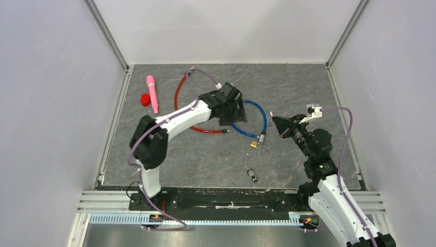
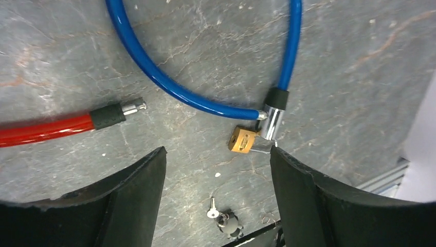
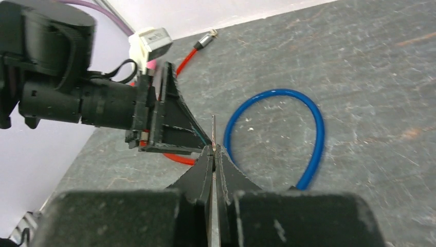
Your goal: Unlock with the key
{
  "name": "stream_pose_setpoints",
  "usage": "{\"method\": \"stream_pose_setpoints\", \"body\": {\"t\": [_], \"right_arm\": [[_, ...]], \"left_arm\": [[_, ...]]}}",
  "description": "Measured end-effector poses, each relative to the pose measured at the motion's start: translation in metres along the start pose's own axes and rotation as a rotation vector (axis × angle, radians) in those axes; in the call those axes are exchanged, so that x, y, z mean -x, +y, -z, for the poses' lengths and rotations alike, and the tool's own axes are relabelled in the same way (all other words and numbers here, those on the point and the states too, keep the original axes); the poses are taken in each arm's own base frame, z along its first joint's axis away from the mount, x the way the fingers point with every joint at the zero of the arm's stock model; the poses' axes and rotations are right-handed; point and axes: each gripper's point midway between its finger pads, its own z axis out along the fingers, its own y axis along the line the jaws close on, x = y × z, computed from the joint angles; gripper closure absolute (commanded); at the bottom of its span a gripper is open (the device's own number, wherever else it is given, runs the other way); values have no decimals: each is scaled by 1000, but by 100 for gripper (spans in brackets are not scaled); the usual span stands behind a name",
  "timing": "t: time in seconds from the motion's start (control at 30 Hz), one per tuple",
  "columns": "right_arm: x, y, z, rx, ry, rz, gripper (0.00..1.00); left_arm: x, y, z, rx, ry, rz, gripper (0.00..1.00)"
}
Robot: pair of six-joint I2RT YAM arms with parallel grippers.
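A small brass padlock lies on the grey table, hooked to the metal end of a blue cable loop; it also shows from above as the padlock. My left gripper hovers open over the table just short of the padlock, with nothing between its fingers. My right gripper is shut on a thin metal key whose blade sticks out past the tips. That gripper is raised to the right of the blue loop. A second key on a black fob lies on the table.
A red cable curves behind the left arm, its metal tip near the left finger. A pink stick and red cap lie at the back left. White walls enclose the table on three sides.
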Motion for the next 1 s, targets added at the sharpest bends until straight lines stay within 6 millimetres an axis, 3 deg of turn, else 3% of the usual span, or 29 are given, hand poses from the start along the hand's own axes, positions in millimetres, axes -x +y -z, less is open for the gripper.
{"method": "stream_pose_setpoints", "body": {"t": [0.13, 0.4, 0.53, 0.77, 1.0], "right_arm": [[-8, -10, 7, -47, 17, 20, 100], [-23, -20, 16, -82, 53, 22, 100], [-27, -22, 18, -87, 62, 20, 100], [-31, -24, 19, -92, 73, 19, 100], [-36, -26, 20, -95, 79, 17, 100]], "left_arm": [[-24, 2, -32, 102, 115, 16, 28], [-54, 20, -69, 269, 214, 55, 40], [-55, 34, -81, 348, 212, 69, 42], [-47, 36, -84, 402, 183, 68, 43], [-28, 53, -92, 460, 133, 93, 48]]}}
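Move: The near-left stretch of the blue lock's cable lies about 2 cm ahead of the left hand and 12 cm below it, neither left nor right. On the table around it, counted from that hand, are the red cable's end about 4 cm left and level with it, the blue lock body 9 cm right and 3 cm back, and the padlock 6 cm right and 6 cm back. From the right hand, that cable stretch is some 12 cm left, 5 cm ahead and 22 cm below. Fingers come down astride the blue cable as the left hand sinks about 11 cm, first swinging a couple of centimetres back and right, then easing forward and left again. They tilt some 25 degrees towards straight down and partly close, without gripping. The right hand, still pinching the key, lowers about 4 cm with a slight drift back. ##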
